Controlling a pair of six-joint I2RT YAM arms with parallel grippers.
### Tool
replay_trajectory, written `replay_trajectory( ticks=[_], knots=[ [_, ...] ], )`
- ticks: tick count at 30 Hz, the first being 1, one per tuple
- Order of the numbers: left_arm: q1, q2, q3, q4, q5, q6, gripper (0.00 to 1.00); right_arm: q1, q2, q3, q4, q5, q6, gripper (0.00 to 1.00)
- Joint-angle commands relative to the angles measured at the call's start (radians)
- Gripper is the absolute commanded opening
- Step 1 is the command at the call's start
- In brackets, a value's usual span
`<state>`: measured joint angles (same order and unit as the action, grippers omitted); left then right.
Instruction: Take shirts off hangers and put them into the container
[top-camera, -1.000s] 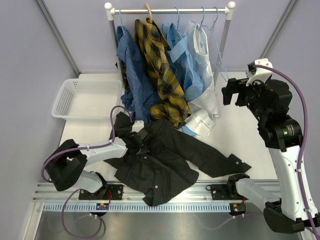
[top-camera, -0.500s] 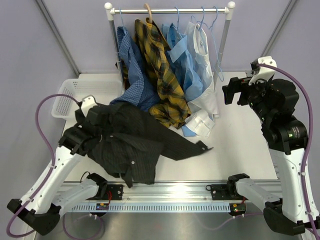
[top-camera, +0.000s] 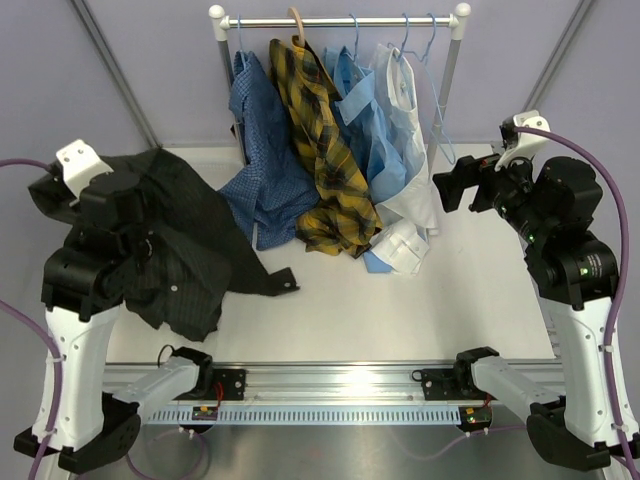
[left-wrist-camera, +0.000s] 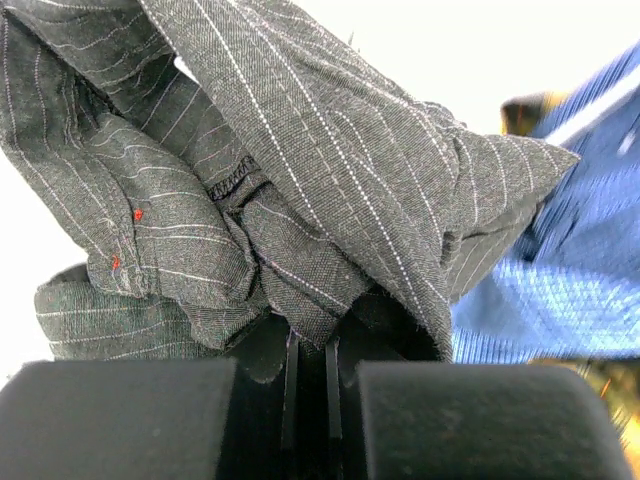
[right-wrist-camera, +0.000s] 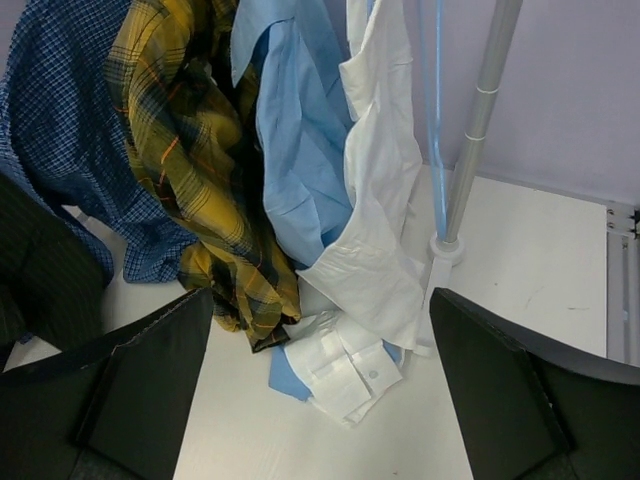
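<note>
My left gripper (left-wrist-camera: 308, 352) is shut on a fold of the black pinstriped shirt (left-wrist-camera: 300, 170). In the top view that shirt (top-camera: 180, 240) hangs from the raised left arm over the table's left side, and a sleeve trails onto the table. The container is hidden under it. Still on the rail hang the dark blue check shirt (top-camera: 262, 175), the plaid shirt (top-camera: 322, 150), the light blue shirt (top-camera: 365, 125) and the white shirt (top-camera: 410, 135), on light-blue hangers (top-camera: 432, 80), but the plaid shirt on a tan one. My right gripper (top-camera: 450, 190) is open, up in the air to the right of them, empty (right-wrist-camera: 320, 300).
The white-and-metal rail (top-camera: 340, 20) stands at the back, with its right post (right-wrist-camera: 478, 130) close to my right gripper. White and light blue cuffs (right-wrist-camera: 345, 365) lie folded on the table below the shirts. Grey walls close in both sides.
The left arm has lifted and swung left and back, carrying the black shirt from the table's front middle to above the left side, where it now covers the basket. The right arm has barely moved.
</note>
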<state>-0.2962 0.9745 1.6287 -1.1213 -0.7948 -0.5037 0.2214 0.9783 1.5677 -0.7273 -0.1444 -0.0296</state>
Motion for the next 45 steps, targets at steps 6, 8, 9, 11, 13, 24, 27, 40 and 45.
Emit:
replay_trajectory(
  ticks=[6,8,9,11,13,24,27,40,45],
  knots=[
    [0.005,0.130,0.247,0.358,0.003,0.217,0.00,-0.001,0.002,-0.040,0.060,-0.124,0.071,1.00],
    [0.005,0.153,0.258,0.463,0.023,0.299,0.00,-0.001,0.000,-0.054,0.066,-0.144,0.080,0.99],
    [0.005,0.161,0.275,0.559,0.026,0.326,0.00,-0.001,-0.004,-0.058,0.069,-0.149,0.083,0.99],
    [0.005,0.187,0.296,0.647,0.032,0.398,0.00,0.001,-0.009,-0.069,0.074,-0.159,0.091,0.99],
    [0.005,0.205,0.312,0.790,0.043,0.468,0.00,0.001,-0.015,-0.077,0.074,-0.173,0.096,0.99],
    [0.035,0.344,0.411,1.250,0.204,0.741,0.00,-0.001,-0.044,-0.149,0.092,-0.175,0.091,0.99],
    [0.104,0.378,0.419,1.275,0.259,0.731,0.00,0.001,-0.050,-0.172,0.101,-0.178,0.091,1.00],
    [0.371,0.458,0.194,1.393,0.422,0.556,0.00,-0.001,-0.055,-0.224,0.112,-0.188,0.083,0.99],
    [0.370,0.466,0.276,1.341,0.453,0.527,0.00,0.001,-0.050,-0.228,0.111,-0.184,0.076,0.99]
  ],
)
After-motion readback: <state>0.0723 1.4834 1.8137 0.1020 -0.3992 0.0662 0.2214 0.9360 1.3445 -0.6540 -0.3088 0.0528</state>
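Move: The left hand holds the dark pinstriped shirt high. The container, hidden under it, lies about 20 cm ahead, sideways roughly level with the hand and some 36 cm below. Hanging beside the container are the blue checked shirt, about 15 cm ahead, 22 cm right and 20 cm lower, and the yellow plaid shirt, 10 cm right of the blue one. From the right hand the container is some 16 cm ahead, 56 cm left and 39 cm below. Upward and forward in one sweep, the left hand hoists the dark shirt nearly 30 cm, its wrist tipping up by some 45 degrees; then it swings forward and somewhat left over the container while sinking about 10 cm. Its fingers stay shut on the bunched cloth. The right hand, empty and open, eases left and sinks about 6 cm. ##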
